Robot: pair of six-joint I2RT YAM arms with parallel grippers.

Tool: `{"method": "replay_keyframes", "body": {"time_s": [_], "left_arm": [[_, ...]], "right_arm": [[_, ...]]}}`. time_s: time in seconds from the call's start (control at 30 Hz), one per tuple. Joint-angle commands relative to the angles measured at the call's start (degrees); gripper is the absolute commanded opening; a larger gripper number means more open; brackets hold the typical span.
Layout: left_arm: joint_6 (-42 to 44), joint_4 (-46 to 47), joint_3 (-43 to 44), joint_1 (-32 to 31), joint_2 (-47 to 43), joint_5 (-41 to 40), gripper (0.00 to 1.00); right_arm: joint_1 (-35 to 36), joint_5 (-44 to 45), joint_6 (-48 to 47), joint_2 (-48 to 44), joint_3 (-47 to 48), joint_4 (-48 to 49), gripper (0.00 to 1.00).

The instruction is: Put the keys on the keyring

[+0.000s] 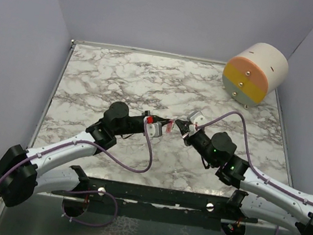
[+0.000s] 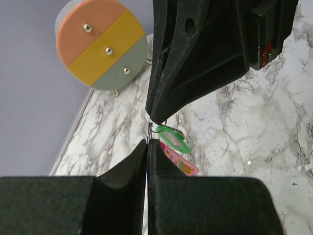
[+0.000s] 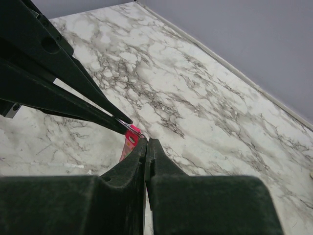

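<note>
Both arms meet above the middle of the marble table [image 1: 121, 76]. My left gripper [image 2: 147, 142] is shut on the thin wire keyring [image 2: 150, 128], which runs up out of its tips. My right gripper [image 2: 155, 119] comes in from the opposite side, shut tip to tip on the same ring. The green key [image 2: 172, 138] and the pink-red key [image 2: 182, 165] hang from the ring beside the left fingers. In the right wrist view, my right gripper [image 3: 146, 141] meets my left gripper [image 3: 126, 126], with the pink-red key [image 3: 130, 141] dangling below. From above, the left gripper [image 1: 168, 123] and right gripper [image 1: 178, 124] nearly touch.
A round drum [image 1: 254, 73] with a peach, yellow and grey face and small knobs lies on its side at the back right corner; the same drum [image 2: 100, 46] shows in the left wrist view. Grey walls [image 1: 13, 41] enclose the table on three sides.
</note>
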Motion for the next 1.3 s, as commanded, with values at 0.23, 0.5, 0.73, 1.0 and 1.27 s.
{"method": "replay_keyframes", "body": {"time_s": [0.23, 0.5, 0.73, 1.0, 1.27], "left_arm": [[-0.08, 2.17, -0.51, 0.03, -2.33, -0.94, 0.0], [-0.78, 2.17, -0.44, 0.08, -2.85, -0.56, 0.0], [-0.95, 2.17, -0.07, 0.02, -2.27, 0.0, 0.0], [-1.14, 2.21, -0.07, 0.08, -2.13, -0.14, 0.0], [-1.61, 2.17, 0.35, -0.03, -1.9, 0.2, 0.0]], "right_arm": [[-0.08, 2.85, -0.82, -1.14, -0.59, 0.73, 0.01], [-0.08, 3.27, -0.23, -0.34, -0.55, 0.97, 0.01], [-0.08, 6.08, 1.11, 1.4, 0.8, 1.25, 0.37], [-0.08, 12.84, 1.95, -0.38, -0.36, 2.63, 0.55], [-0.15, 12.78, 1.87, -2.32, -1.63, 2.34, 0.53]]}}
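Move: The right fingers pinch the keyring's end; the ring's middle lies about 2 cm to their left, level with them. The pink key hangs some 2 cm left, 1 cm back and 3 cm below them, and the green key at about 1 cm left, 1 cm back and 2 cm below. From the left hand, which grips the ring's other side, the ring's middle is about 1 cm to the right. Hold the keyring still in the shut left gripper. Keep the right gripper in place at first, then spread its fingers about half open to let go of the ring's end, and draw it off some 3 cm to the right and 2 cm forward, turning it clockwise about 10 degrees, clear of the ring and keys. ##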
